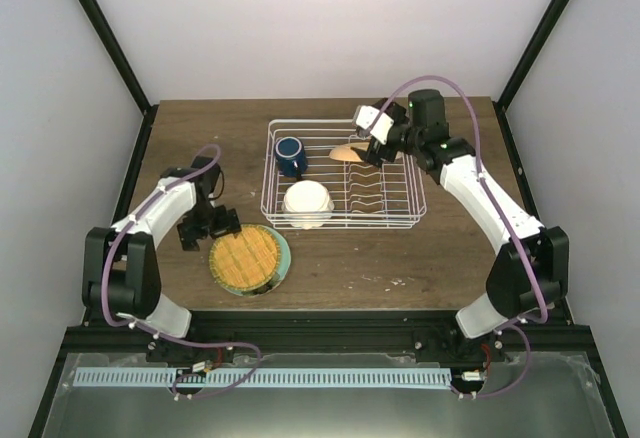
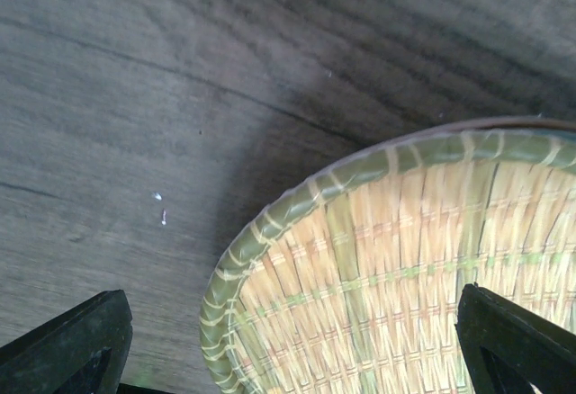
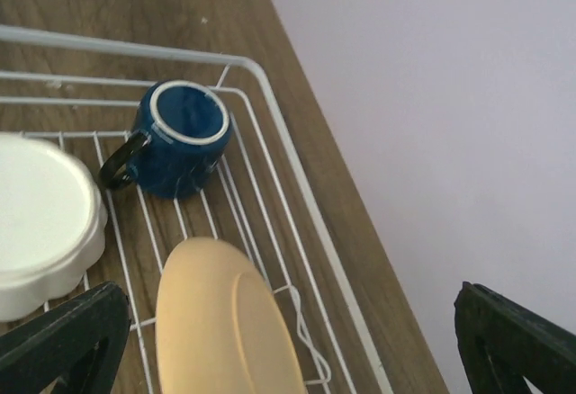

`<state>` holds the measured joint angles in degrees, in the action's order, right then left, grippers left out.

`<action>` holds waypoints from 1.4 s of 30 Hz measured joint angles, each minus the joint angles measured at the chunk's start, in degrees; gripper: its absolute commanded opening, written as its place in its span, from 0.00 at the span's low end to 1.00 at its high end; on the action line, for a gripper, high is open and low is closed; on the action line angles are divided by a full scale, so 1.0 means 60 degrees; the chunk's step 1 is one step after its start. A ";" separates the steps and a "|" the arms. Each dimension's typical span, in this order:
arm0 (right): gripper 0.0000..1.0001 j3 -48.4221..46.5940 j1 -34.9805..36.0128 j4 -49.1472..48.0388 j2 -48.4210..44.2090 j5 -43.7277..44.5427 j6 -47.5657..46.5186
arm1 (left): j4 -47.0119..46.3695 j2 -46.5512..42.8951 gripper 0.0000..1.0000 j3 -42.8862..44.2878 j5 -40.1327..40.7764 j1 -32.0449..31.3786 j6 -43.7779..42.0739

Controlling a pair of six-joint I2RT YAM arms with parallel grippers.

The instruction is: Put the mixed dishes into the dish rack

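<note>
The white wire dish rack (image 1: 400,173) stands mid-table. In it are the dark blue mug (image 1: 291,155), upside down, and the white scalloped dish (image 1: 307,204). The orange-yellow plate (image 1: 347,154) stands tilted on edge among the tines. My right gripper (image 1: 372,150) is open above it. In the right wrist view the plate (image 3: 220,322) lies between the wide-apart fingers (image 3: 58,344), with the mug (image 3: 175,147), the white dish (image 3: 40,223) and the rack (image 3: 297,205) beyond. The mint-green plate (image 1: 284,258) lies in front of the rack, covered by a round woven mat (image 1: 245,255). My left gripper (image 1: 210,229) is open at its left edge.
In the left wrist view the woven mat (image 2: 405,268) with its green rim fills the lower right, and my left gripper (image 2: 288,362) straddles its edge over the bare wooden table (image 2: 135,97). Black frame posts and white walls enclose the table (image 1: 450,268).
</note>
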<state>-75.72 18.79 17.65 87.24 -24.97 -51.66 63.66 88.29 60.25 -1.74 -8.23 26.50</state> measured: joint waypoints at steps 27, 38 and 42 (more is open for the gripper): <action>1.00 -0.0474 0.0718 -0.0084 0.0452 -0.0160 0.0667 | -0.2368 -0.3650 0.74 -0.4244 -0.1796 0.0000 0.2069; 1.00 -0.0153 0.0878 -0.0160 0.0324 -0.0146 0.0579 | -0.2251 -0.4175 0.51 -0.4623 -0.1617 0.0018 0.2565; 1.00 -0.0153 0.0918 -0.0189 0.0321 -0.0087 0.0565 | -0.2138 -0.4175 0.39 -0.4626 -0.1508 0.0025 0.2608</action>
<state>-76.64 24.29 16.51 89.17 -25.50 -48.27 50.83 63.24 32.49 -10.79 -8.08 42.15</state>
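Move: The woven plate, top of the near stack, has its middle about 7 cm back from my left hand, 8 cm to its right and 5 cm below. The white bowl in the dish rack lies some 23 cm right and 7 cm ahead of that hand; the navy mug is 18 cm right and 17 cm ahead. From my right hand the woven plate is roughly 24 cm back, 27 cm left and 25 cm below; the orange plate sits some 14 cm below, 4 cm ahead and 3 cm left. I bring my left hand back about 7 cm and down some 3 cm to the left rim of the woven plate, turning it counter-clockwise some 15 degrees and dipping its left side. I close its fingers roughly halfway, one outside the stacked rims and the other over the weave. Meanwhile my right hand, empty and wide open, slides left about 4 cm above the rack. ##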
